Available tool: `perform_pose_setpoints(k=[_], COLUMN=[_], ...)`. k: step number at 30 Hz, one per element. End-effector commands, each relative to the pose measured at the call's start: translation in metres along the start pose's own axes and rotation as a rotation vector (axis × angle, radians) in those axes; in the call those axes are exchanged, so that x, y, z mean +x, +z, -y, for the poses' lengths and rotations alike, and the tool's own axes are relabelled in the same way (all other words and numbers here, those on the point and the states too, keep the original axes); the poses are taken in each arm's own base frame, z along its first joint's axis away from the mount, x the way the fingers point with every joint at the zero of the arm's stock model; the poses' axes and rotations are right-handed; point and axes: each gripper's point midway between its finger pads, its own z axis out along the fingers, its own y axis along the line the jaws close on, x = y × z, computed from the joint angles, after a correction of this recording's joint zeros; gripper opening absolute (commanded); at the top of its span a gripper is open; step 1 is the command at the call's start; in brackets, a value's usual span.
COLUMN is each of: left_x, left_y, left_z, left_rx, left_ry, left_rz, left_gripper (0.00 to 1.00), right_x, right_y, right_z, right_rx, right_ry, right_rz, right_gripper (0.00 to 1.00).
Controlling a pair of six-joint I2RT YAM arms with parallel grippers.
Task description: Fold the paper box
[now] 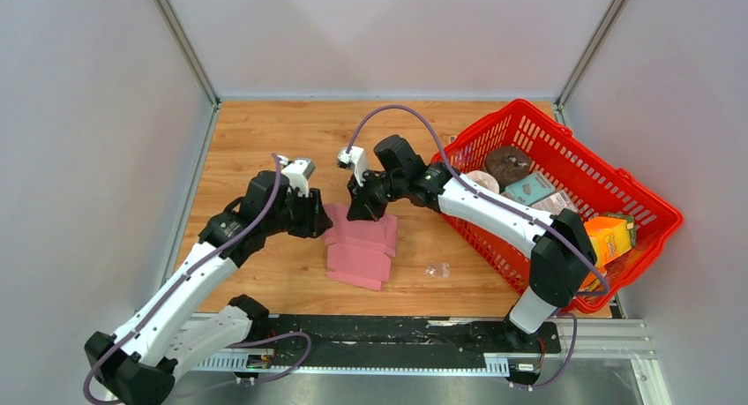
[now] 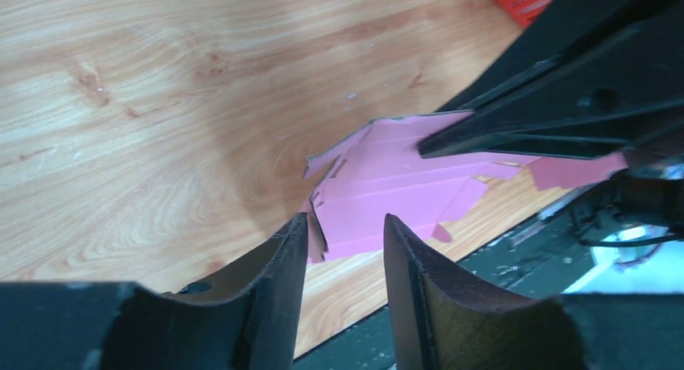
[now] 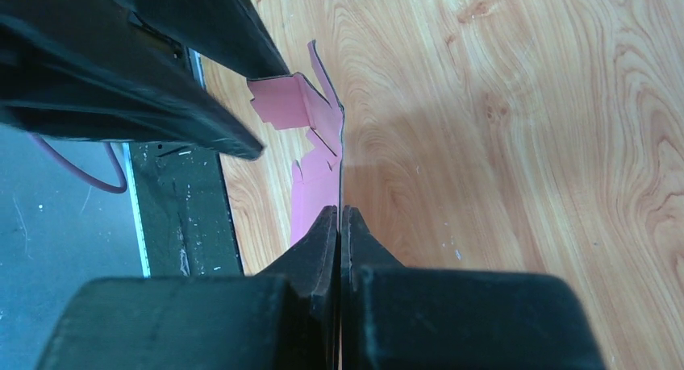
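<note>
The pink paper box (image 1: pixel 362 251) hangs as a partly creased blank above the wooden table, held by my right gripper, between the two arms. My right gripper (image 1: pixel 362 213) is at its far edge, shut on that thin edge; in the right wrist view the paper box (image 3: pixel 310 194) runs edge-on straight into the closed right gripper (image 3: pixel 340 210). My left gripper (image 1: pixel 317 221) sits at the blank's left side and is open. In the left wrist view the paper box (image 2: pixel 395 185) lies just beyond the left gripper (image 2: pixel 345 225), its near corner beside the left finger, nothing between the fingers.
A red basket (image 1: pixel 529 114) full of goods stands at the right, close behind the right arm. A small clear plastic scrap (image 1: pixel 437 269) lies right of the blank. A black rail (image 1: pixel 388 330) runs along the near table edge. Grey walls enclose the table.
</note>
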Motion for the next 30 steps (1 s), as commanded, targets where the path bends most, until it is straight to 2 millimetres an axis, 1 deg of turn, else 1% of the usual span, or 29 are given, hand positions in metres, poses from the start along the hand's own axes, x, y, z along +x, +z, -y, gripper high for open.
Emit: perform_pose_setpoints(k=[1, 2, 3, 4, 6, 8, 9, 10, 11, 12, 13, 14, 15, 16, 17, 18, 19, 20, 21, 22, 23, 24, 25, 26, 28, 30], left_x=[-0.008, -0.009, -0.01, -0.011, -0.017, -0.02, -0.025, -0.027, -0.029, -0.037, -0.035, -0.037, -0.048, -0.044, -0.044, -0.052, -0.048, -0.049, -0.051, -0.049, -0.049, -0.048, -0.048, -0.049, -0.05, -0.051], left_y=[0.009, 0.011, 0.011, 0.012, 0.013, 0.015, 0.016, 0.017, 0.017, 0.018, 0.017, 0.017, 0.016, 0.016, 0.016, 0.015, 0.017, 0.017, 0.018, 0.021, 0.022, 0.023, 0.024, 0.024, 0.025, 0.023], left_z=[-0.015, -0.018, -0.022, -0.025, -0.029, -0.03, -0.029, -0.031, -0.03, -0.029, -0.033, -0.033, -0.033, -0.036, -0.037, -0.034, -0.036, -0.037, -0.036, -0.037, -0.038, -0.041, -0.04, -0.041, -0.042, -0.043], left_rx=[-0.085, -0.108, -0.129, -0.147, -0.173, -0.18, -0.18, -0.188, -0.188, -0.185, -0.193, -0.193, -0.195, -0.196, -0.193, -0.181, -0.179, -0.18, -0.176, -0.18, -0.184, -0.195, -0.196, -0.202, -0.213, -0.22], left_ry=[0.098, 0.109, 0.13, 0.142, 0.162, 0.18, 0.194, 0.205, 0.22, 0.241, 0.253, 0.264, 0.272, 0.273, 0.278, 0.279, 0.278, 0.279, 0.28, 0.283, 0.291, 0.289, 0.294, 0.294, 0.287, 0.277], left_rz=[0.001, -0.006, -0.008, -0.004, 0.018, 0.034, 0.055, 0.073, 0.09, 0.132, 0.156, 0.18, 0.242, 0.267, 0.288, 0.338, 0.35, 0.364, 0.377, 0.365, 0.361, 0.35, 0.341, 0.341, 0.344, 0.35], left_gripper=[0.44, 0.38, 0.35, 0.31, 0.27, 0.2, 0.18, 0.12, 0.1, 0.08, 0.06, 0.05, 0.05, 0.05, 0.04, 0.04, 0.04, 0.02, 0.02, 0.02, 0.02, 0.02, 0.02, 0.01, 0.01, 0.02], right_x=[-0.038, -0.039, -0.039, -0.038, -0.038, -0.037, -0.037, -0.035, -0.04, -0.039, -0.036, -0.045, -0.047, -0.039, -0.038, -0.049, -0.042, -0.044, -0.054, -0.055, -0.059, -0.071, -0.072, -0.075, -0.083, -0.088], right_y=[-0.015, -0.016, -0.017, -0.017, -0.017, -0.017, -0.016, -0.015, -0.017, -0.016, -0.019, -0.025, -0.027, -0.034, -0.039, -0.045, -0.053, -0.06, -0.065, -0.068, -0.072, -0.08, -0.084, -0.087, -0.093, -0.094], right_z=[-0.013, -0.014, -0.015, -0.016, -0.017, -0.016, -0.014, -0.008, -0.006, -0.001, 0.009, 0.015, 0.019, 0.031, 0.036, 0.039, 0.047, 0.054, 0.056, 0.054, 0.059, 0.061, 0.062, 0.064, 0.062, 0.057], right_rx=[-0.028, -0.031, -0.032, -0.037, -0.04, -0.033, -0.025, 0.011, 0.038, 0.066, 0.139, 0.189, 0.233, 0.328, 0.373, 0.411, 0.481, 0.512, 0.523, 0.518, 0.537, 0.552, 0.571, 0.579, 0.587, 0.574], right_ry=[-0.041, -0.037, -0.032, -0.028, -0.024, -0.014, -0.008, 0.011, 0.05, 0.08, 0.12, 0.156, 0.233, 0.302, 0.348, 0.437, 0.504, 0.563, 0.617, 0.68, 0.724, 0.755, 0.808, 0.823, 0.861, 0.976], right_rz=[0.099, 0.099, 0.101, 0.098, 0.1, 0.096, 0.095, 0.085, 0.089, 0.081, 0.062, 0.073, 0.069, 0.038, 0.033, 0.061, 0.039, 0.048, 0.07, 0.074, 0.097, 0.138, 0.15, 0.165, 0.198, 0.238], right_gripper=[0.0, 0.0, 0.01, 0.01, 0.01, 0.02, 0.04, 0.07, 0.11, 0.22, 0.3, 0.41, 0.55, 0.61, 0.66, 0.79, 0.84, 0.86, 0.87, 0.87, 0.88, 0.93, 0.93, 0.94, 0.93, 0.9])
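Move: The paper box, held by its upper panel in the shut right hand, has its middle about 6 cm right of the left hand, 4 cm back and 5 cm below; its near left flap edge lies ahead between the left fingers. From the left hand, the small plastic bag is some 22 cm right and 8 cm back, 18 cm down. From the right hand, the box's middle is about 5 cm back, 2 cm right and 5 cm below. The paper box's left flap edge is pinched by the left fingers, which shut as that hand sinks nearly 3 cm, then carries on forward, about 5 cm in all and slightly left, its fingers tipping up some 20 degrees. The right hand first keeps its hold almost still, then opens wide, lets go and pulls away forward, up and to the right, 8 cm forward and as much up, swinging clockwise about 50 degrees. ##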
